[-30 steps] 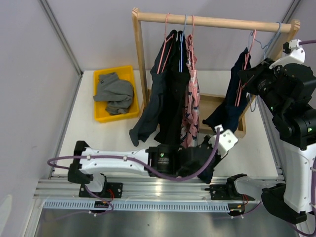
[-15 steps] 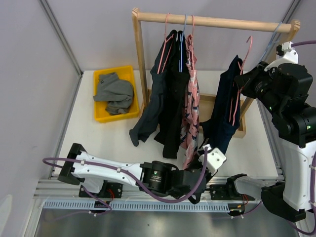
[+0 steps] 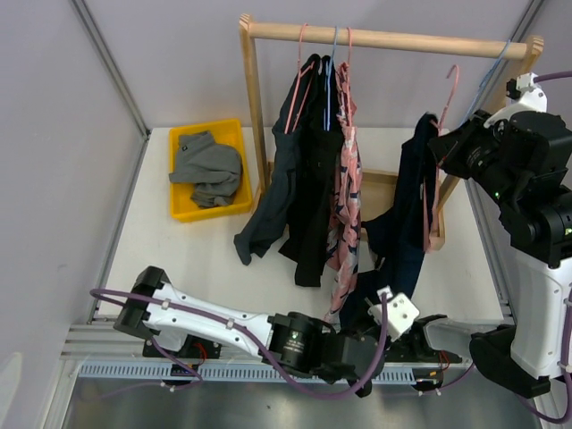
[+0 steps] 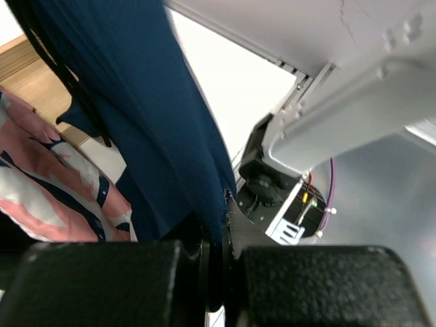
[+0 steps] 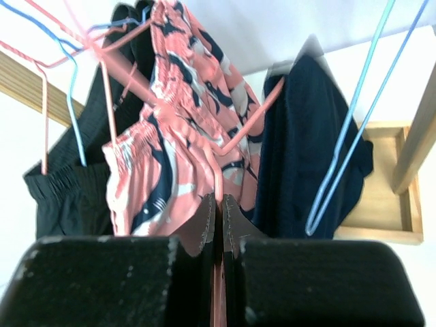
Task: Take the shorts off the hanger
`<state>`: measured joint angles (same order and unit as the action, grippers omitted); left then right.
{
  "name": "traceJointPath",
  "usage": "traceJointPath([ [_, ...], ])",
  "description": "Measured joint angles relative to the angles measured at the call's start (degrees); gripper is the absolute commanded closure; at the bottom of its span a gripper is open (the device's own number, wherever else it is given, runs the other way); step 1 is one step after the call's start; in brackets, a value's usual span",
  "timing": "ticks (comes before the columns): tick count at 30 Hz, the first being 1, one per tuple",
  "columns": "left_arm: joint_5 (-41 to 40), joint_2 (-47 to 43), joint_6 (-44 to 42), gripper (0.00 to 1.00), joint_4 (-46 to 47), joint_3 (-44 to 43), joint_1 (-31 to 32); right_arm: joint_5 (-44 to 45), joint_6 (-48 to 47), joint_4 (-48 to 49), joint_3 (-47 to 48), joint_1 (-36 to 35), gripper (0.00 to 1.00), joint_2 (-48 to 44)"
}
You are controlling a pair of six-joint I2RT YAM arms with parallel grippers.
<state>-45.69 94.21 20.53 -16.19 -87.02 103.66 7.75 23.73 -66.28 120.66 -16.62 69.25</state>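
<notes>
The navy shorts hang stretched from a pink hanger whose hook sits just below the wooden rail. My right gripper is shut on that hanger's wire, with the navy shorts beside it. Low at the table's near edge, my left gripper is shut on the hem of the navy shorts, and the fabric runs down between the jaws. Dark charcoal shorts, black shorts and pink patterned shorts hang on the rail's left part. Grey shorts lie in a yellow bin.
An empty blue hanger hangs near the rack's right post. The rack's wooden base tray lies under the clothes. Grey walls close in the left side and the back.
My left gripper has drawn the navy shorts' hem down towards the near edge, stretching the fabric. The right gripper has tilted the pink hanger, whose hook has come down from the rail.
</notes>
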Motion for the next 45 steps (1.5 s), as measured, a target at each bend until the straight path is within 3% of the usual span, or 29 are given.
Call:
traceJointPath([
  [8, -2.1, 4.3, 1.7, 1.0, -6.1, 0.0, 5.7, -0.6, -0.2, 0.4, 0.6, 1.0, 1.0, 1.2],
  [14, -3.0, 4.3, 3.6, 1.0, -8.6, 0.0, 3.8, -1.0, 0.2, 0.1, -0.8, 1.3, 1.0, -0.3],
  [19, 0.1, 4.5, 3.5, 1.0, -10.1, -1.3, -3.8, -1.2, 1.6, 0.0, -2.8, 1.8, 1.0, -5.1],
  [23, 3.5, 7.2, 1.9, 1.0, -10.9, -7.4, -13.3, -2.0, 2.9, -2.5, -2.3, 1.8, 1.0, -9.8],
  [27, 6.6, 12.2, -0.3, 1.0, -11.4, -15.2, -22.6, -2.2, 3.3, -6.1, 4.8, 1.8, 1.0, -11.1],
  [30, 7.1, 14.4, -1.1, 1.0, -12.1, -17.8, -24.8, -1.6, 3.0, -6.7, 8.6, 1.3, 1.0, -10.6],
  [34, 7.2, 13.2, -0.8, 1.0, -12.2, -14.5, -20.7, 0.1, 1.6, -6.1, 12.2, 0.9, 1.0, -6.6],
  [40, 5.4, 7.4, 3.8, 1.0, -15.0, -5.1, -7.1, 1.1, -1.1, -1.5, 15.8, 1.5, 1.0, 5.9],
  [45, 2.9, 1.3, 10.2, 1.0, -19.5, -0.1, 2.7, -3.4, -1.2, 2.2, 22.1, 9.2, 1.0, 18.7],
])
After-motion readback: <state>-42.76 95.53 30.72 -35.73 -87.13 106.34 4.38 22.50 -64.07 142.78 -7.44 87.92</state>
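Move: The navy shorts still stretch between the grippers: the left holds their lower end, the right the pink hanger, whose middle is about 24 cm ahead, 7 cm right and 16 cm above the left gripper. The patterned shorts hang 20 cm ahead of that gripper and 6 cm left. From the right gripper, the rack's rod is some 12 cm ahead and 8 cm higher, and the empty blue hanger 8 cm ahead and 6 cm right. Keep both grippers shut. Pull the left one back and down about 5 cm to draw the navy shorts off the hanger, swing it forward over 20 cm and haul it back low to near its start. Meanwhile draw the right gripper back some 10 cm and up, then drive it forward past its start, bringing the pink hanger's hook to the rod. ##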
